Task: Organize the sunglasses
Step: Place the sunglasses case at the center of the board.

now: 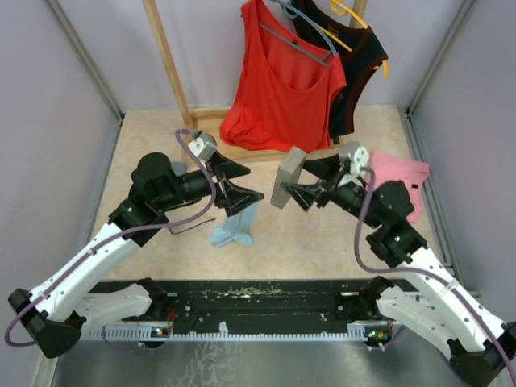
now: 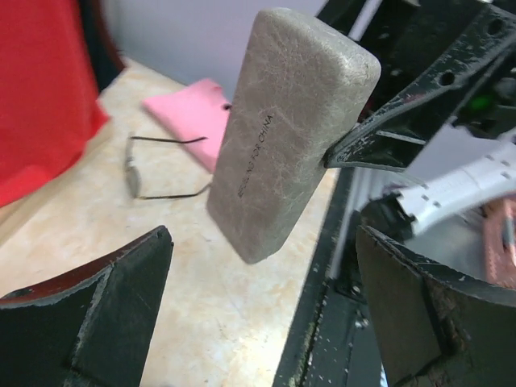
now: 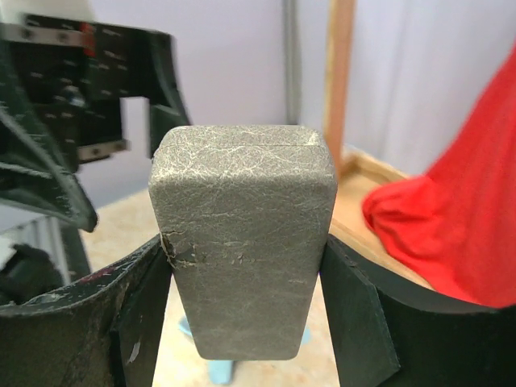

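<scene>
My right gripper (image 3: 246,278) is shut on a grey oblong glasses case (image 3: 242,234), one finger pressed on each long side. In the top view the case (image 1: 288,177) hangs on end above the table's middle, in the right gripper (image 1: 296,181). My left gripper (image 1: 254,184) faces it from the left, open and apart from it. In the left wrist view the case (image 2: 282,137) fills the space beyond the open left gripper (image 2: 263,266), with nothing between the fingers. One pair of sunglasses (image 2: 153,169) lies on the table beside a pink cloth (image 2: 193,113). A second pair of glasses (image 1: 192,230) shows under the left arm.
A light blue cloth (image 1: 232,234) lies on the table below the left gripper. The pink cloth (image 1: 401,179) sits at the right, partly behind the right arm. Red and black tops (image 1: 282,89) hang from a wooden rack (image 1: 165,56) at the back. A black rail (image 1: 258,294) lines the near edge.
</scene>
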Controlling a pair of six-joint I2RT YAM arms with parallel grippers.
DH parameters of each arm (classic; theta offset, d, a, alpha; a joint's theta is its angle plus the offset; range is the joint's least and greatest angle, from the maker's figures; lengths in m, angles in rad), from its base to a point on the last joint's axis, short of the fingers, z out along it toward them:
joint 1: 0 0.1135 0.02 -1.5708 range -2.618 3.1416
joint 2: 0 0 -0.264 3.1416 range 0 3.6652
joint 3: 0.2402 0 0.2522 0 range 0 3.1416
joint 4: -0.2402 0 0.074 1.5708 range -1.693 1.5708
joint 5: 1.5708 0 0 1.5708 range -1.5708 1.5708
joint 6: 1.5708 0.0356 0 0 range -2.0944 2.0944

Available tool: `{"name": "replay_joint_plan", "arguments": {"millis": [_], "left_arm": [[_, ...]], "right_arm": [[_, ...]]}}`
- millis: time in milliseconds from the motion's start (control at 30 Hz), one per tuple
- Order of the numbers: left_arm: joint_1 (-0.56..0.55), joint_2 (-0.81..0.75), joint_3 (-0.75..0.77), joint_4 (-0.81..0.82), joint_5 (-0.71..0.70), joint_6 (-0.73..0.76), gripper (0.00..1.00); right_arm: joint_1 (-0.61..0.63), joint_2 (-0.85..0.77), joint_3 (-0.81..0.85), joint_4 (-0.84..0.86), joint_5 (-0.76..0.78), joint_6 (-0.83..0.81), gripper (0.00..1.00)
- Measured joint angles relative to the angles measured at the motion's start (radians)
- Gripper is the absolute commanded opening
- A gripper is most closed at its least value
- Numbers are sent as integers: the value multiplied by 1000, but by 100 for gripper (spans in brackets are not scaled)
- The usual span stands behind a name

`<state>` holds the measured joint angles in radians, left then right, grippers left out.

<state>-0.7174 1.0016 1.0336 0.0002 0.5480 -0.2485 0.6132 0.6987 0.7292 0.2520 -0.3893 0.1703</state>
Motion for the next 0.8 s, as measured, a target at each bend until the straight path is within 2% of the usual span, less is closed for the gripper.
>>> {"name": "replay_joint_plan", "arguments": {"millis": [133, 300, 500, 600, 800], "left_arm": [[0, -15, 32, -97, -212, -13, 100], [2, -28, 32, -211, -444, -26, 100], [2, -45, 18, -278, -600, -45, 100], [2, -59, 3, -298, -645, -55, 100], [2, -60, -9, -344, -712, -77, 100]], "right_arm": [[0, 144, 209, -266, 108, -74, 0], [1, 353, 385, -620, 289, -33, 0], [60, 576, 441, -951, 502, 106, 0], [80, 635, 436, -1033, 573, 193, 0], [85, 759, 436, -1068, 642, 325, 0]]}}
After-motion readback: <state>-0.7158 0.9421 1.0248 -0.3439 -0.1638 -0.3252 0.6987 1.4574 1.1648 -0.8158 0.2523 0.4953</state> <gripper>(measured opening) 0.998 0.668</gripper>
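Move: The sunglasses case is already in the right hand's grip, bound for the bare middle of the board, some 4 cm ahead of that hand, 4 cm to its right and about 35 cm below. Also on the board, from the right hand, the blue cloth lies roughly 17 cm left and 3 cm ahead, and the glasses about 16 cm ahead and 16 cm right. From the left hand, the spot is about 14 cm right, 3 cm ahead and 35 cm down. The sunglasses case, still pinched in the right fingers, is swung forward about 8 cm, then lowered steeply, some 25 cm in all, drifting right and easing back slightly, towards the open board; the wrist turns nearly 90 degrees, from pointing left to forward and down. The left hand, already clear and open, withdraws leftward and forward while sinking about 7 cm, turning counter-clockwise. ##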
